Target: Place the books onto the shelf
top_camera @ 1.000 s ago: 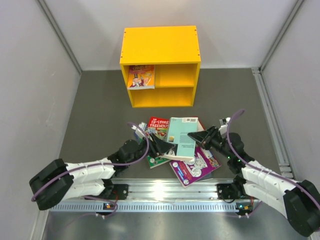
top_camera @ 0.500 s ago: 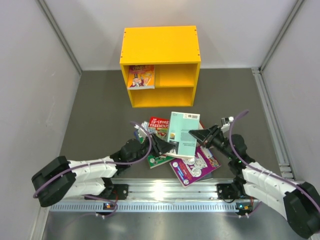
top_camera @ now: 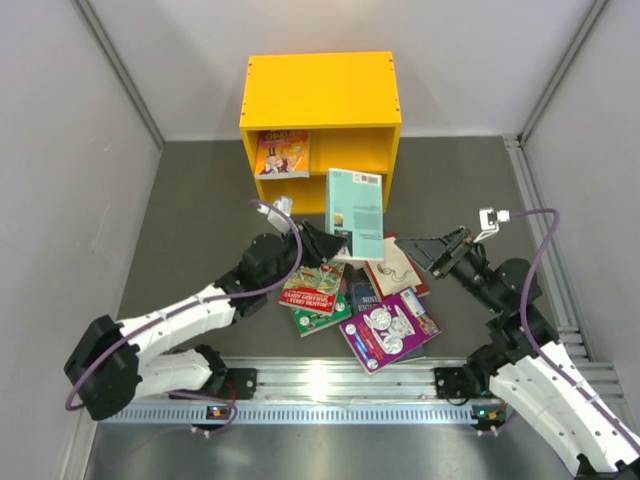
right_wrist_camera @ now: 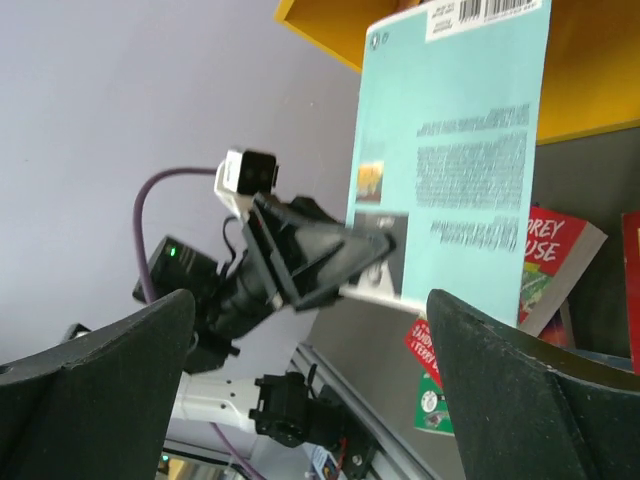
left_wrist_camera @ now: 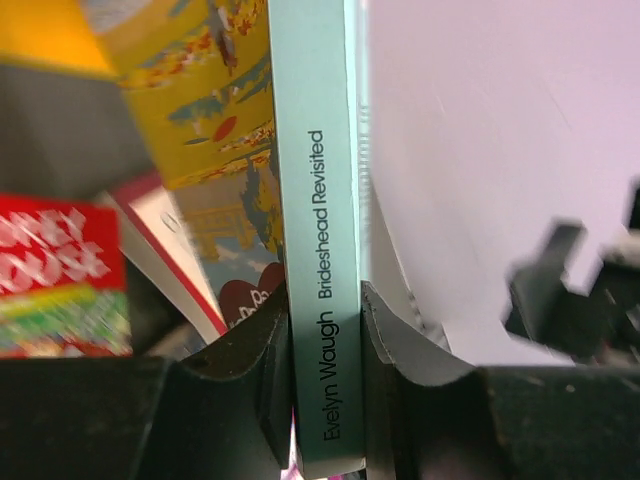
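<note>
My left gripper is shut on the bottom edge of a teal book, which it holds upright above the pile, just in front of the yellow shelf. The left wrist view shows both pads clamped on the teal spine. My right gripper is open and holds nothing, to the right of the pile. From the right wrist view the teal book's back cover is in sight. A yellow cartoon book stands in the shelf's upper left bay. On the floor lie a red-green book, a purple book and a red-cream book.
Grey walls close in the mat on the left, back and right. An aluminium rail with both arm bases runs along the near edge. A dark blue book lies in the middle of the pile. The shelf's upper right bay and lower bays hold nothing.
The left gripper closed on the teal book and lifted it off the pile toward the shelf, turning it upright. The right gripper let go, opened and drew back to the right.
</note>
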You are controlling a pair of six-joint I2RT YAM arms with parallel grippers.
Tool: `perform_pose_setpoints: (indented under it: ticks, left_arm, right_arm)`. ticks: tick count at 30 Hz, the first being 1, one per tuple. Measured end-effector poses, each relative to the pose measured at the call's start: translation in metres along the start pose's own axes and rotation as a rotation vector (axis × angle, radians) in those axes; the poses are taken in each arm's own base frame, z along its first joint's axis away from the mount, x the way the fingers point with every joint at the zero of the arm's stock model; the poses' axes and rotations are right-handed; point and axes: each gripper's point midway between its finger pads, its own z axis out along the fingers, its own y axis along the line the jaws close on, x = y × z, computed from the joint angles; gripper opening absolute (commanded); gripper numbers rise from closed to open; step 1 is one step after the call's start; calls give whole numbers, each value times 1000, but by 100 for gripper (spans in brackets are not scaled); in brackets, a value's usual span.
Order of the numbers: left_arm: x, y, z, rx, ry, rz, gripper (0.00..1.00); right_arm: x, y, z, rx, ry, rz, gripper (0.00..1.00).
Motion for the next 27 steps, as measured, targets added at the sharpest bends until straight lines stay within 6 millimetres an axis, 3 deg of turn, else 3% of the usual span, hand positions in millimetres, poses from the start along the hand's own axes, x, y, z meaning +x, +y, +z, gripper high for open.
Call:
perform_pose_setpoints:
  ticks: [3,8,16,22,27]
  left_arm:
    - [-25,24,22,-57,-31,-6,0]
    - [-29,44,46,-69,27,-40,0]
    - [-32,10,76,65,127,-79,0]
    - [-41,4,80,93,135,-108,0]
    - [-64,-16,76,208,93,-127,0]
  right_arm:
    - [2,-4,-4,23,9,-23,98]
    - [12,-22,-8,90,48,-26,98]
    - [23,-43,-11,147,82,-23,97]
    - [23,-50,-9,166,91,-26,98]
    - [22,-54,-9,174,90,-30,97]
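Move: My left hand already grips the teal Brideshead book. The free part of the shelf's upper compartment is about 27 cm ahead of it, 3 cm right and 6 cm up. The orange book on that shelf is some 26 cm ahead, 13 cm left and 3 cm up. Below me by about 20 cm, the red treehouse book is 3 cm ahead and 6 cm left. That free space is some 31 cm ahead of my right hand, 14 cm left and about level. I keep my left hand pinched on the teal book and swing it quickly forward about 7 cm, dipping slightly, its leading end bearing against the shelf front. Then I ease on more slowly, shifting right some 4 cm and rising, while the wrist turns about 10 degrees clockwise and its left side drops. My empty right hand stays wide open and sinks about 6 cm, tipping down. ##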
